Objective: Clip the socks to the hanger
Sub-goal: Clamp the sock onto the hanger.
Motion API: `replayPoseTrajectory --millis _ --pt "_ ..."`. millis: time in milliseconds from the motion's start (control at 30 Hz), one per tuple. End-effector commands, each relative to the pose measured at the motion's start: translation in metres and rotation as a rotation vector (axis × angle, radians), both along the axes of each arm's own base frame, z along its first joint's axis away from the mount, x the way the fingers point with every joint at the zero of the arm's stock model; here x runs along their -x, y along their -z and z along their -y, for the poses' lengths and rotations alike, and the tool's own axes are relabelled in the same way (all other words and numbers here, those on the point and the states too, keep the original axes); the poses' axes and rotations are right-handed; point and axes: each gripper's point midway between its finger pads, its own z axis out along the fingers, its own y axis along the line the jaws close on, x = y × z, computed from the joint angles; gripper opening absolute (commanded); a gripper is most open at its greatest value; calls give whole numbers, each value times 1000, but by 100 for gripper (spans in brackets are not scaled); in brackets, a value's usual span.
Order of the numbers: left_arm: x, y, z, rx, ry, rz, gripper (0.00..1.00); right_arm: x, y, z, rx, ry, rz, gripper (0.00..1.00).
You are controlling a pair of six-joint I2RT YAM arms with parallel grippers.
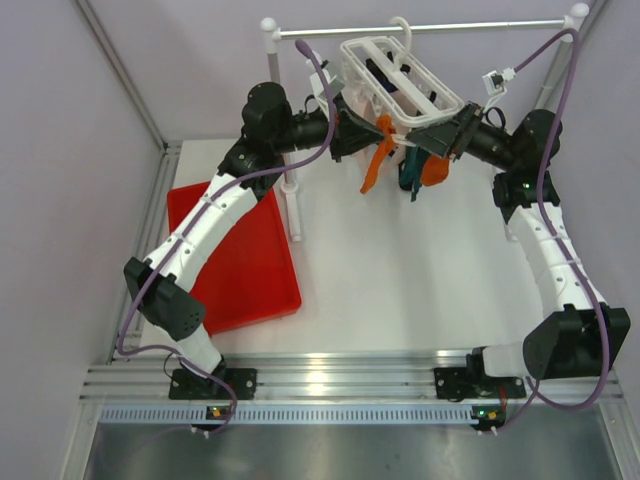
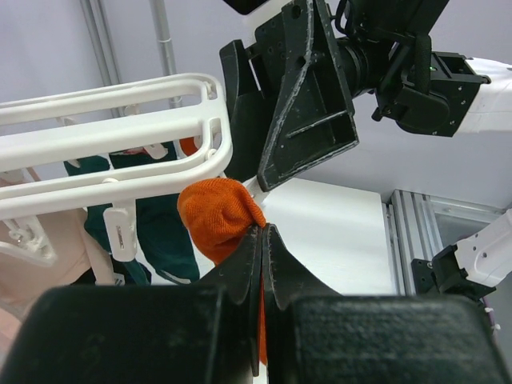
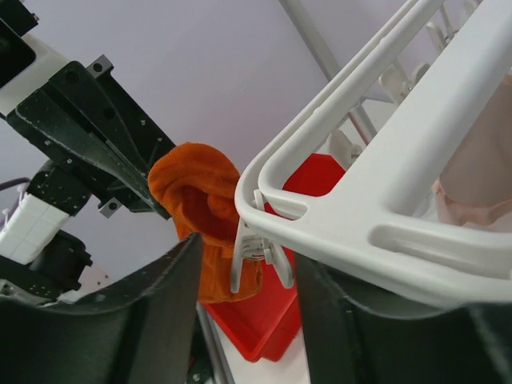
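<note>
The white hanger [image 1: 400, 75] hangs from the rail at the back. My left gripper [image 1: 362, 130] is shut on an orange sock [image 1: 374, 158], holding its top just under the hanger's near corner; the left wrist view shows the jaws [image 2: 262, 228] pinching the sock [image 2: 218, 214] below the frame [image 2: 120, 136]. My right gripper [image 1: 443, 135] is open, its fingers [image 3: 172, 280] standing either side of a white clip [image 3: 258, 240] on the hanger's corner [image 3: 360, 200], with the orange sock [image 3: 196, 200] just behind the clip. A teal sock [image 1: 410, 176] and a second orange sock [image 1: 435, 168] hang from the hanger.
A red tray [image 1: 240, 260] lies at the left, also showing in the right wrist view [image 3: 320, 304]. The metal rail stand [image 1: 450, 26] spans the back, with a white post [image 1: 293, 205] beside the tray. A pale pink sock [image 2: 32, 240] hangs on the hanger.
</note>
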Motion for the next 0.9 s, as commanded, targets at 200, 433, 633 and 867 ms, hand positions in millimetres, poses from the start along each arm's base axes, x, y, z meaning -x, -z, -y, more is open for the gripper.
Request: replayPoseTrajectory --millis 200,433,633,867 --pt "-3 -12 0 31 -1 59 7 7 -33 3 -25 -5 97 63" --pt "-2 -2 -4 13 -21 19 53 -2 -28 13 -21 43 70 75" --pt "4 25 -20 -32 -83 -131 71 -18 -21 42 36 158 86 75" --pt "-9 61 -64 -81 -264 -332 98 -40 -3 74 101 265 104 77"
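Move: The left fingers are still shut on the top of the orange sock, with the near clip of the hanger some 3 cm to their right and about level; the sock's middle hangs about 6 cm below them and 1 cm to their right. The right hand has that clip between its parting fingers, about 1 cm ahead and 1 cm left. The hanger's middle is roughly 11 cm ahead of the right hand, 2 cm left and 4 cm higher; the second orange sock hangs about 3 cm ahead, 4 cm right and 8 cm below. Shut at first, the left fingers let go of the orange sock at the clip and spread wide, the hand then sinking about 8 cm away from the hanger and drifting some 4 cm left as it rolls. The right fingers, already opening, widen further around the clip; that hand lingers, then slides about 6 cm right and 3 cm forward along the hanger's near end, turning some 10 degrees clockwise. ##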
